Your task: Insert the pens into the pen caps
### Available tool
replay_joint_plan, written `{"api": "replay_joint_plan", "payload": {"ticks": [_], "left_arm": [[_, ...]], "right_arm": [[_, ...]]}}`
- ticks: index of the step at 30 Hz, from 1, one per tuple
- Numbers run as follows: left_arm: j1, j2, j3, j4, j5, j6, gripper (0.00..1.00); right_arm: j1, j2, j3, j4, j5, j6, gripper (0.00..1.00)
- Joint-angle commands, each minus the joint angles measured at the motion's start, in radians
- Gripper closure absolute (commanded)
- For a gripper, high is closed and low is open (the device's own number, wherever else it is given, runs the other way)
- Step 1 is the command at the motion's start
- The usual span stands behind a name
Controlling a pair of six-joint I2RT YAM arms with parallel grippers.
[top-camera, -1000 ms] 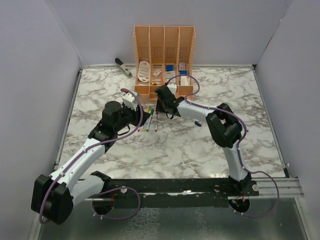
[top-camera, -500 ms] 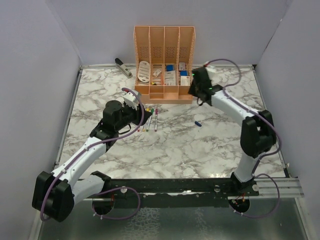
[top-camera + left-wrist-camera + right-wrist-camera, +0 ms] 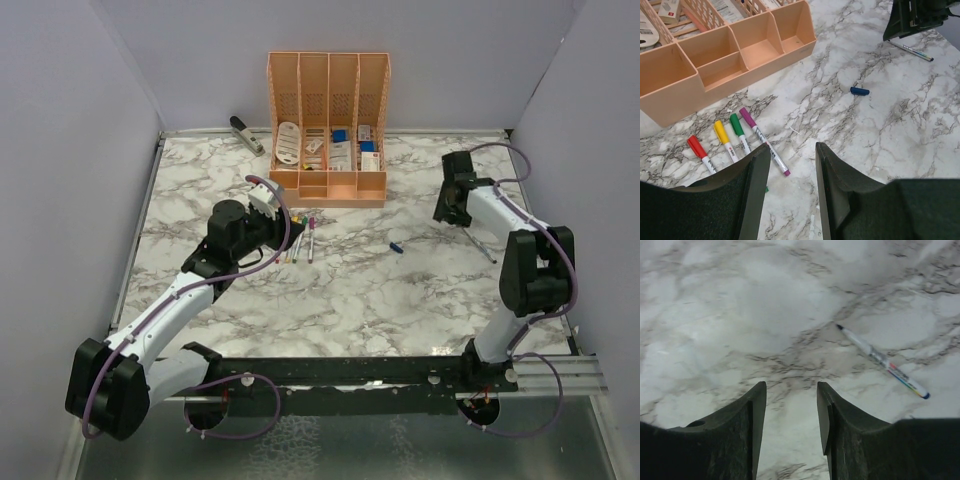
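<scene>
Four pens lie side by side in front of the organiser, wearing red (image 3: pixel 696 146), yellow (image 3: pixel 720 131), green (image 3: pixel 736 124) and purple (image 3: pixel 746 116) caps; they also show in the top view (image 3: pixel 300 238). A loose blue cap (image 3: pixel 859 91) lies alone mid-table (image 3: pixel 397 247). One uncapped whitish pen (image 3: pixel 882 361) lies at the right (image 3: pixel 481 246). My left gripper (image 3: pixel 792 150) is open and empty, just short of the capped pens (image 3: pixel 272 218). My right gripper (image 3: pixel 790 387) is open and empty, low over the marble beside the uncapped pen (image 3: pixel 448 210).
The orange organiser (image 3: pixel 328 188) stands at the back centre with boxes and cards in its slots; its front trays (image 3: pixel 715 60) are close to the capped pens. A grey stapler (image 3: pixel 245 133) lies at the back left. Walls enclose the table on the left, back and right.
My right arm has swung from the organiser's front across to the right side of the table, ending over the uncapped pen. My left arm has barely moved.
</scene>
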Motion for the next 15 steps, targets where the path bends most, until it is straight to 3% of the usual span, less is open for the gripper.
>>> {"api": "replay_joint_plan", "payload": {"ticks": [1,15], "left_arm": [[0.001,0.005,0.021,-0.002,0.006,0.022,0.56],[0.001,0.058,0.042,0.015,0.014,0.026,0.57]], "right_arm": [[-0.107,-0.038,-0.044,-0.029,0.01,-0.105,0.55],[-0.25,-0.071,-0.184,0.077,-0.042,-0.264,0.55]]}}
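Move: The uncapped blue pen lies about 9 cm to the right of the right hand, roughly 5 cm back from it and 5 cm below. Its loose blue cap is about 16 cm to that hand's left, also some 5 cm back and 5 cm below. From the left hand the blue pen is roughly 52 cm to the right, 3 cm ahead and 19 cm below. The open right hand sweeps about 9 cm right, 6 cm back and slightly down towards the blue pen. ##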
